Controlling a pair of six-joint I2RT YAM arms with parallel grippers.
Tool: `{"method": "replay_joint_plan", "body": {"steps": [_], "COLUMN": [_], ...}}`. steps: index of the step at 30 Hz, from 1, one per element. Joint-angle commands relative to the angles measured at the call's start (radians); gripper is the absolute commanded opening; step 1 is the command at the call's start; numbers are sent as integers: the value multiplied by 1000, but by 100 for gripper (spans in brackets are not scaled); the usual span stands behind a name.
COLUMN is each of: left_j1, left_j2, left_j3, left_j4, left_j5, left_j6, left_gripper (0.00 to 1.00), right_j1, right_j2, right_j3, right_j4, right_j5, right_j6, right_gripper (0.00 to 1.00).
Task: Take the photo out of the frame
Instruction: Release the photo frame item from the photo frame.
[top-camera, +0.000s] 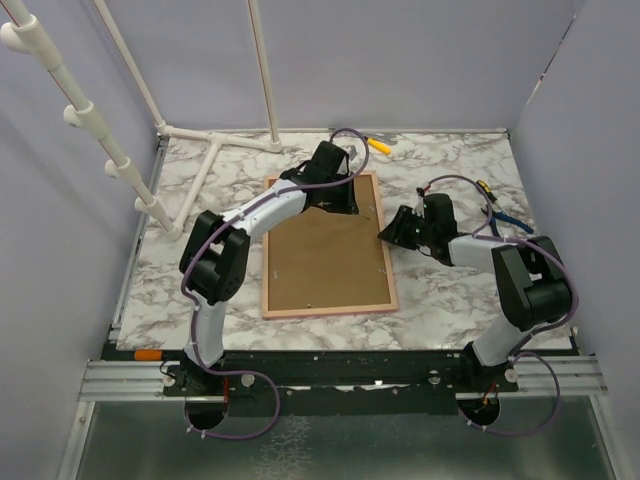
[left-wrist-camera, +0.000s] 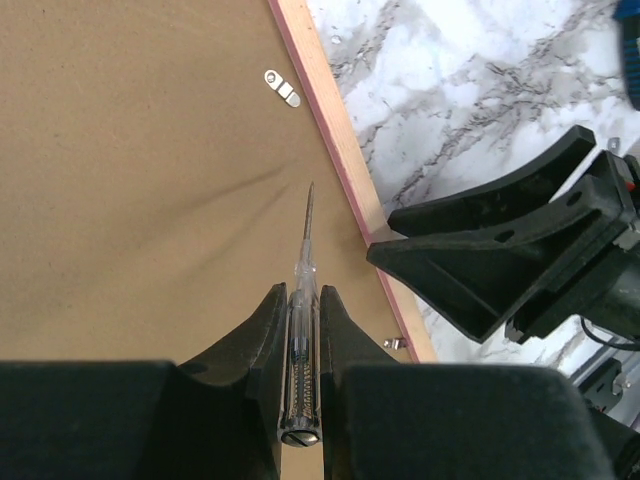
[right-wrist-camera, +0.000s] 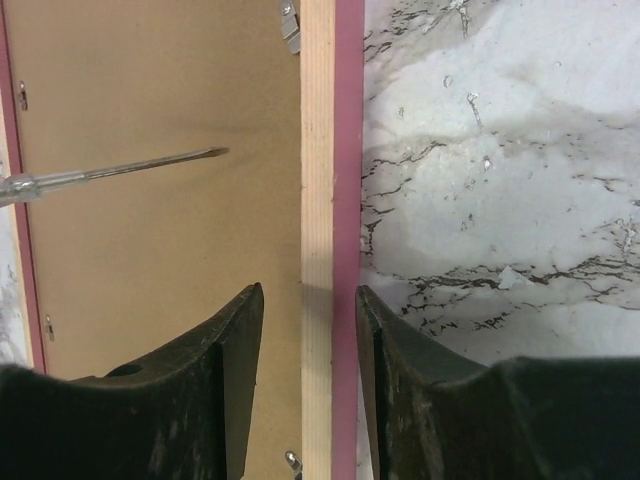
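The frame (top-camera: 325, 265) lies face down on the marble table, its brown fibreboard back (left-wrist-camera: 140, 150) up and its thin pink border (right-wrist-camera: 346, 150) showing. The photo is hidden under the back. My left gripper (left-wrist-camera: 300, 295) is shut on a clear-handled screwdriver (left-wrist-camera: 303, 280), whose metal tip hovers over the back near the frame's right rail. My right gripper (right-wrist-camera: 310, 295) is open and straddles that right rail, one finger over the back and the other beside the pink outer edge. Small metal tabs (left-wrist-camera: 282, 87) sit along the rail.
A white pipe stand (top-camera: 215, 150) stands at the back left. A yellow-handled tool (top-camera: 380, 145) lies at the back edge, and blue items (top-camera: 510, 215) lie near the right arm. Grey walls enclose the table on three sides.
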Motion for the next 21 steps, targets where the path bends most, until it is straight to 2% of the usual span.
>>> {"method": "replay_joint_plan", "body": {"steps": [1, 6, 9, 11, 15, 18, 21], "left_j1": [-6, -15, -19, -21, -27, -37, -53], "left_j2": [-115, -213, -283, -316, -369, -405, -431], "left_j3": [-106, -241, -330, -376, -444, -489, -528], "left_j4": [91, 150, 205, 228, 255, 275, 296], "left_j5": [29, 19, 2, -10, -23, -27, -29], "left_j6": [-32, -56, -75, -87, -100, -114, -128], "left_gripper": [0, 0, 0, 0, 0, 0, 0], "right_j1": [2, 2, 2, 2, 2, 2, 2], "right_j2": [-62, -144, -211, -261, -346, -362, -363], "right_j3": [-30, -85, -131, -162, -190, -139, -138], "right_j4": [-17, -48, -55, -58, -108, -261, -271], "right_j5": [7, 44, 76, 101, 170, 237, 193], "right_j6": [-15, -18, -9, -3, 32, 40, 0], "right_gripper": [46, 47, 52, 64, 99, 100, 100]}}
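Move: For the left hand, which holds the screwdriver, the near metal tab on the frame's right side lies some 13 cm back, 8 cm to the right and 9 cm below; the far tab on that side is about 7 cm ahead, 5 cm right and equally low. For the right hand, that near tab is roughly 10 cm back, level sideways and 2 cm below; the middle of the right rail lies about 2 cm straight beneath, between its already parted fingers. Keeping its grip on the screwdriver, the left hand carries it back over the backing board about 7 cm, also some 3 cm left and slightly up, away from the far right tab and towards the frame's near end, its tip clear of the board. Meanwhile the right hand, which has already let go of the right rail, draws back, right and up by 3 to 4 cm each way, turning slightly clockwise, while its fingers spread from about half to fully open. ##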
